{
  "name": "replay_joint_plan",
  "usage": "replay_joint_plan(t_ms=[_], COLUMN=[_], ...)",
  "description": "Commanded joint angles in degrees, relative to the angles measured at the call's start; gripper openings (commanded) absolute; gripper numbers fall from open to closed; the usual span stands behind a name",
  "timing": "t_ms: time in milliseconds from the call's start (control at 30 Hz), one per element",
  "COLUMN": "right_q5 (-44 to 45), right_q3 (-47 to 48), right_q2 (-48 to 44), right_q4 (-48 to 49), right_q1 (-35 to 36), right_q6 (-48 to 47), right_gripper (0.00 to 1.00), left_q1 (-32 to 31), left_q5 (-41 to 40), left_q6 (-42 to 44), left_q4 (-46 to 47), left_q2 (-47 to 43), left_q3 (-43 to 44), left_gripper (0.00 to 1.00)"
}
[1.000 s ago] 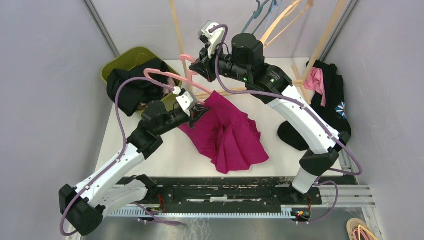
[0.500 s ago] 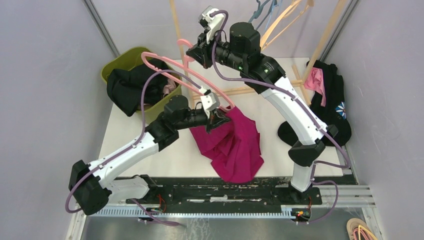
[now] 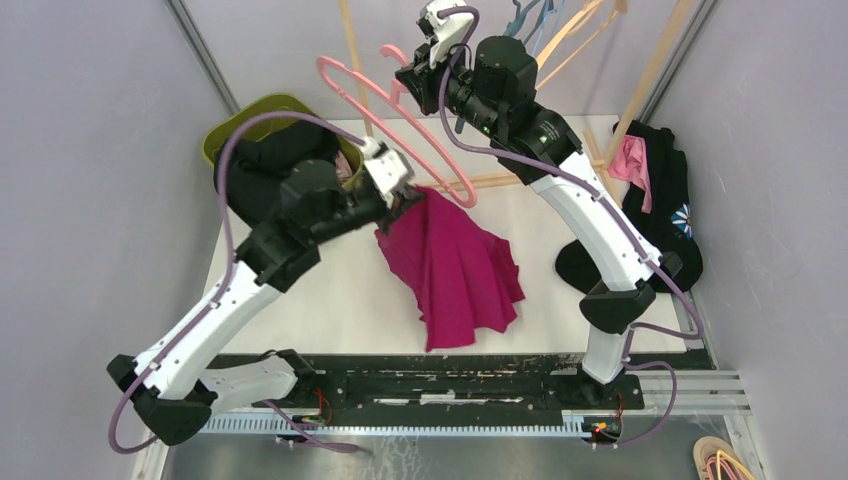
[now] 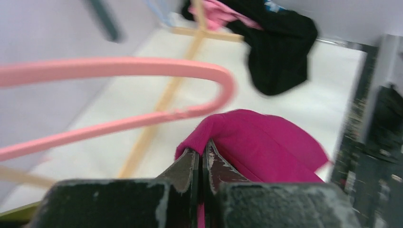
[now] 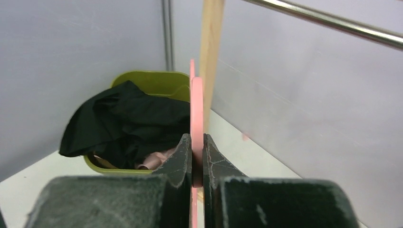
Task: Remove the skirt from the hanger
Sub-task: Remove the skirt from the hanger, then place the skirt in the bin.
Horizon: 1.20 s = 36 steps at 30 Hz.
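A magenta skirt [image 3: 455, 265] hangs from its top edge down onto the white table [image 3: 300, 300]. My left gripper [image 3: 405, 195] is shut on that top fold; the left wrist view shows the cloth [image 4: 266, 147] pinched between the closed jaws of the left gripper [image 4: 202, 152]. Higher up, my right gripper [image 3: 410, 80] is shut on the pink hanger [image 3: 440, 160], with the bar [image 5: 196, 104] clamped in the right gripper [image 5: 197, 140]. The hanger's rounded end [image 4: 228, 85] sits just above the skirt's fold. The blur hides whether they touch.
A green bin [image 3: 265, 105] of black clothes [image 3: 260, 170] stands at the back left. Dark garments [image 3: 665, 200] and a pink one [image 3: 630, 160] lie at the right edge. A wooden rack [image 3: 500, 180] crosses the back, with spare hangers [image 3: 540, 30] above.
My right gripper has lifted the hanger higher and back. My left gripper swung right with the skirt's top edge, then back left; the skirt now hangs longer and narrower.
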Motion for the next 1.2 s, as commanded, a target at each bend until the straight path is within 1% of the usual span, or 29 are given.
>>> replay_joint_plan(t_ms=[0, 133, 267, 433, 500, 567, 600, 667, 767, 833, 900, 967, 1033, 1167], right_q5=[4.24, 4.87, 4.78, 4.9, 5.45, 5.63, 5.56, 5.74, 6.01, 6.15, 6.19, 5.82, 5.34, 4.75], right_q3=[-3.2, -10.48, -19.84, -26.42, -28.53, -30.95, -32.28, -34.68, -37.75, -39.16, -39.95, -40.14, -39.86, -39.66], right_q2=[-5.06, -9.09, -13.92, -18.75, -20.79, -23.14, -24.14, -26.03, -27.93, -28.7, -28.86, -28.48, -27.81, -26.55], right_q4=[3.62, 4.29, 6.27, 5.97, 5.91, 6.18, 6.25, 6.46, 7.24, 8.2, 9.11, 9.72, 9.88, 10.52], right_q1=[-0.29, -0.3, -0.34, -0.39, -0.46, -0.77, -0.89, -1.14, -1.74, -2.21, -2.65, -3.18, -3.59, -4.78], right_q6=[-2.24, -2.28, -0.89, -1.54, -2.06, -2.13, -2.13, -2.43, -2.96, -3.0, -2.88, -2.83, -2.78, -2.3], right_gripper=[0.01, 0.01, 0.01, 0.01, 0.01, 0.01, 0.01, 0.01, 0.01, 0.01, 0.01, 0.01, 0.01, 0.01], left_q1=[7.19, 12.83, 16.86, 21.32, 24.16, 28.93, 31.95, 38.46, 46.26, 50.65, 54.19, 57.16, 58.4, 58.45], left_q5=[-8.0, -9.9, -11.98, -12.03, -12.34, -11.64, -9.96, -8.26, -9.88, -12.17, -13.47, -13.36, -13.15, -13.01], left_q6=[10.25, 12.28, 14.35, 14.82, 14.66, 11.77, 9.2, 3.66, -3.87, -8.53, -10.39, -11.56, -12.13, -10.96], left_q4=[-4.9, -6.17, -6.79, -7.25, -6.8, -4.72, -2.93, 2.58, 9.44, 14.67, 18.78, 20.77, 20.95, 19.69], left_q2=[0.29, 4.89, 10.62, 20.43, 25.01, 29.95, 31.77, 34.74, 39.43, 41.06, 41.75, 42.31, 42.67, 42.54], left_q3=[13.72, 22.52, 32.57, 49.18, 55.87, 62.87, 65.92, 69.74, 75.55, 77.43, 77.55, 77.59, 77.1, 73.54], left_gripper=[0.03, 0.03, 0.03, 0.03, 0.03, 0.03, 0.03, 0.03, 0.03, 0.03, 0.03, 0.03, 0.03, 0.03])
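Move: The green basket that the skirt is taken to lies about 27 cm ahead of the left hand, 31 cm to its left and 27 cm below. The pink hanger's middle is some 9 cm ahead, 3 cm left and 8 cm above, and the rack's left upright about 22 cm ahead and 7 cm left, rising at the hand's level. From the right hand, which holds the hanger, the basket is roughly 14 cm ahead, 29 cm left and 42 cm below. Still pinching the magenta skirt by its top, the left hand carries it up, forward and then sharply left, over 50 cm in all, past the rack's upright to above the basket, swinging its fingers some 70 degrees counter-clockwise to face forward. The right hand keeps its grip on the pink hanger and draws it right, down and a little back. ##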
